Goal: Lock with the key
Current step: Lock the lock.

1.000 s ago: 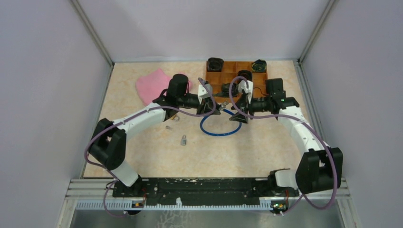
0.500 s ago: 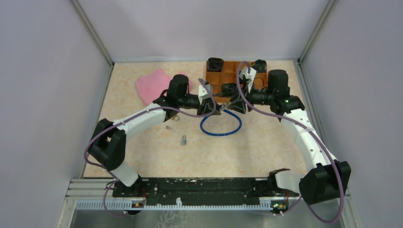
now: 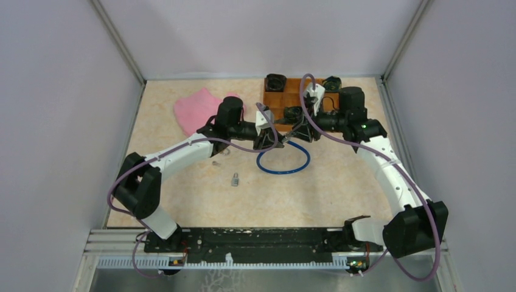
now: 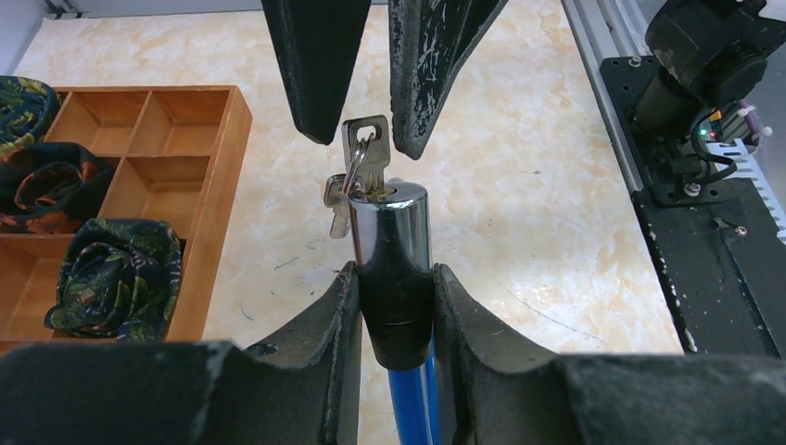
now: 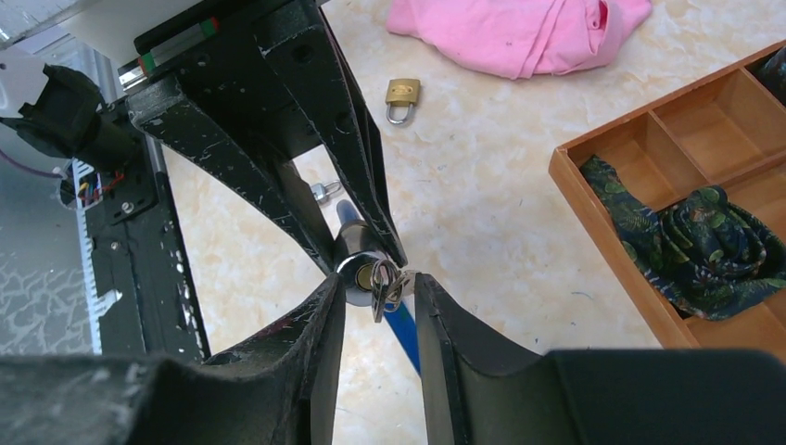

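The lock is a cable lock with a chrome and black barrel (image 4: 394, 241) on a blue cable loop (image 3: 283, 164) that hangs over the table. My left gripper (image 4: 394, 278) is shut on the black end of the barrel and holds it off the table. The key (image 4: 366, 148) sits in the barrel's end, with a ring and a second key hanging from it (image 5: 385, 283). My right gripper (image 5: 375, 283) faces the left one, its fingers close on either side of the key head. A small gap still shows, so it is open.
A wooden tray (image 3: 286, 91) with rolled dark cloths stands at the back, just behind the grippers. A pink cloth (image 3: 195, 109) lies at the back left. A brass padlock (image 5: 402, 93) and a small silver padlock (image 3: 234, 179) lie on the table near the left arm.
My right arm swung its gripper up to the key and narrowed its jaws around the key head. The left gripper kept holding the barrel in place.
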{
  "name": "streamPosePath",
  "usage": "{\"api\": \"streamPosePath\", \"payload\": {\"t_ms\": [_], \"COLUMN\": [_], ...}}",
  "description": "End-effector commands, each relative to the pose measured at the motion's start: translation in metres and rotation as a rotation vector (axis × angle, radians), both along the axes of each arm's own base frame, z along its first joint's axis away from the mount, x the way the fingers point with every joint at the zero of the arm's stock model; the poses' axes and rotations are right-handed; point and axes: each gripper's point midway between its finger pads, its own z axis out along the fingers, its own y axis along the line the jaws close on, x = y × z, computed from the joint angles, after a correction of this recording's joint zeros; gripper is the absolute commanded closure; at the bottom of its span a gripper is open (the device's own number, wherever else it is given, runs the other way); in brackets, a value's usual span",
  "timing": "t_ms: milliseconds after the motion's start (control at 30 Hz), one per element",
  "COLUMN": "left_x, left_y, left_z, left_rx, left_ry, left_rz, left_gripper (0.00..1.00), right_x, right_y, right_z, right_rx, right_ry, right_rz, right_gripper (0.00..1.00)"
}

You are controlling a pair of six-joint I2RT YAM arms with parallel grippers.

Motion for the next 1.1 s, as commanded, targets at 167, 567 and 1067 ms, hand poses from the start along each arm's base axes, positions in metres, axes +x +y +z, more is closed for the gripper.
{"api": "streamPosePath", "payload": {"t_ms": [167, 567, 1067], "left_x": [-0.006, -0.011, -0.028], "left_y": [0.004, 0.005, 0.005], "left_z": [-0.008, -0.008, -0.008], "left_rx": [0.039, 0.048, 0.053], "left_ry": [-0.008, -0.017, 0.056], "left_rz": [-0.011, -0.046, -0.141], "left_gripper": [0.99, 0.99, 1.00], "right_x": [0.000, 0.002, -0.003], "right_y": [0.001, 0.007, 0.004], "right_z": [0.014, 0.014, -0.004], "right_rx": [-0.014, -0.002, -0.158], "right_ry": [-0.068, -0.127, -0.504], "right_rz": [0.039, 0.112, 0.417], "right_gripper": [0.73, 0.89, 1.00]}}
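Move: The key, already standing in the end of the lock head that the left hand holds, is almost between the right fingertips: about 1 cm left and 1 cm below, level fore and aft. The lock head's middle lies some 3 cm left, 4 cm below and 1 cm back of the right hand; the wooden tray lies roughly 22 cm ahead and 6 cm right. From the left hand the key is about 4 cm right, 4 cm up and 1 cm forward. Right hand sinks about 1.5 cm, pinches the key, then rolls some 25 degrees counter-clockwise, seen looking along its fingers. ##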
